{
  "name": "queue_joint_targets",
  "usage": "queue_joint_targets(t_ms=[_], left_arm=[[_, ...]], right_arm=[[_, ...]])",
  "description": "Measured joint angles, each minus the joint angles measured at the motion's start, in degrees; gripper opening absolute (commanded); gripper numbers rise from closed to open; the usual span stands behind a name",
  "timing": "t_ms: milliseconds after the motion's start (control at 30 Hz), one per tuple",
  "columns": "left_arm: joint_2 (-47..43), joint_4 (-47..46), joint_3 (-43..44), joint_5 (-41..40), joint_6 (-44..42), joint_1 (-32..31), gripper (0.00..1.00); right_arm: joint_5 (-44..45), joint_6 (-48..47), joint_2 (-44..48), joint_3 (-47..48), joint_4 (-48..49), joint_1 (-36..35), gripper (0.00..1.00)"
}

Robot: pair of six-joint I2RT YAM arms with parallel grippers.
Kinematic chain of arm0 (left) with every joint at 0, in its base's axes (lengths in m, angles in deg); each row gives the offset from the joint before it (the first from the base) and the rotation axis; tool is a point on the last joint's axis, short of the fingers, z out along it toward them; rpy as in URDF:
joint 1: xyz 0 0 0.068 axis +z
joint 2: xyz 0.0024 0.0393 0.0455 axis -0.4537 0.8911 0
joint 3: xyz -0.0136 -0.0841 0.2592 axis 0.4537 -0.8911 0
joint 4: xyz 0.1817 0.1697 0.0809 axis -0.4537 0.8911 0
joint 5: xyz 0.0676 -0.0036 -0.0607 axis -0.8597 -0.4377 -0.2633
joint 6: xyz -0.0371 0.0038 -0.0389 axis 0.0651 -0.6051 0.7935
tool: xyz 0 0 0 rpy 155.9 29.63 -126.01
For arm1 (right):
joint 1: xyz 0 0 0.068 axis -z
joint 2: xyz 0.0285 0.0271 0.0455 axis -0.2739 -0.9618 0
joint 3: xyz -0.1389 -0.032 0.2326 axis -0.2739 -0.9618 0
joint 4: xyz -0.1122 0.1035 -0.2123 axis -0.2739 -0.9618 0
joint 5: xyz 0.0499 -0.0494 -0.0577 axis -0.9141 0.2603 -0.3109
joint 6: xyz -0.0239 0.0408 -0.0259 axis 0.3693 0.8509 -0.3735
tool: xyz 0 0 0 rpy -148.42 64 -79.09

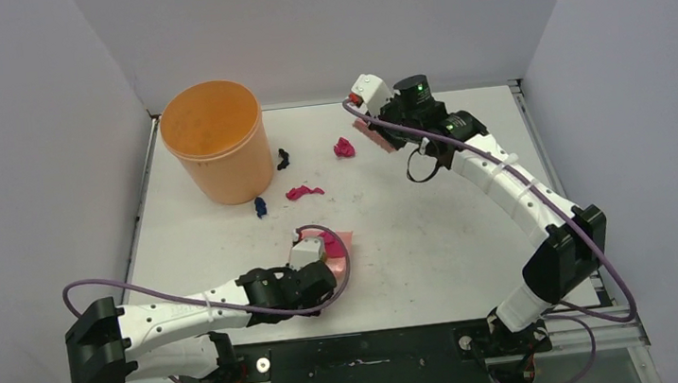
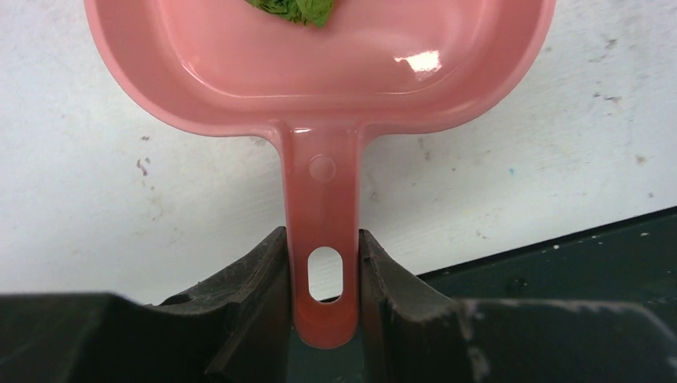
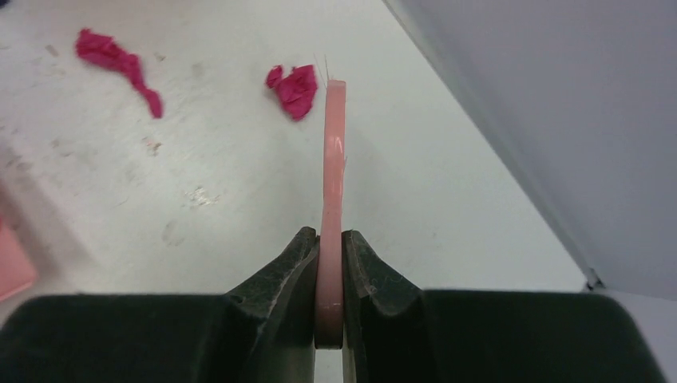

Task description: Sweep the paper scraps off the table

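Note:
My left gripper [image 2: 323, 271] is shut on the handle of the pink dustpan [image 2: 319, 72], which rests on the white table [image 1: 435, 238] near its front. A green scrap [image 2: 291, 9] lies in the pan, and the top view shows a magenta bit [image 1: 332, 246] there too. At the back, my right gripper [image 3: 330, 263] is shut on the thin pink brush [image 3: 332, 159]. The brush tip stands just right of a magenta scrap [image 3: 294, 89]. Another magenta scrap [image 3: 120, 64] lies further left. Black [image 1: 283, 158] and dark blue [image 1: 261, 205] scraps lie beside the bucket.
A tall orange bucket [image 1: 214, 140] stands at the back left of the table. Grey walls close in the left, back and right sides. The right arm reaches from the front right corner across to the back middle.

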Motion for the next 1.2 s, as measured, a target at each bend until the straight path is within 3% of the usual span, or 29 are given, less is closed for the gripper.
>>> queue_joint_targets(t_ms=[133, 300, 567, 800, 1200], left_arm=[[-0.59, 5.35, 0.0, -0.02, 2.64, -0.02, 0.0], [-0.72, 11.63, 0.42, -0.33, 4.44, 0.2, 0.0], [-0.76, 13.29, 0.79, 4.57, 2.97, 6.29, 0.0], [1.51, 12.66, 0.87, 10.58, -1.09, 14.47, 0.0], [8.61, 9.7, 1.31, 12.7, -5.2, 16.37, 0.0]], right_arm=[[8.24, -2.27, -5.53, 2.32, 7.45, -1.25, 0.05], [15.58, -5.99, -18.86, 8.76, 13.84, -4.33, 0.05], [19.89, -9.01, -35.63, 16.63, 13.97, -8.83, 0.05], [17.73, -9.92, -33.86, 13.14, 14.43, -15.8, 0.05], [3.04, -6.95, -25.11, 3.48, 13.09, -21.49, 0.05]])
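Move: The brush in the right hand is up in the air. The crumpled magenta scrap lies about 14 cm ahead of the right hand, 8 cm to its left and 25 cm below; the magenta strip about 4 cm ahead and 18 cm left, the black scrap 14 cm ahead and 23 cm left, both on the table. From the left hand, which holds the loaded dustpan by its handle, the strip is some 30 cm ahead, 1 cm left and 5 cm lower. Forward and down over the far side of the crumpled magenta scrap, the right hand reaches some 12 cm out while bringing the brush down to the table, then sweeps it left and back about 15 cm towards the magenta strip, turning counter-clockwise, grip kept. The left hand carries the dustpan about 6 cm left, then lowers it a little and tips it down. ##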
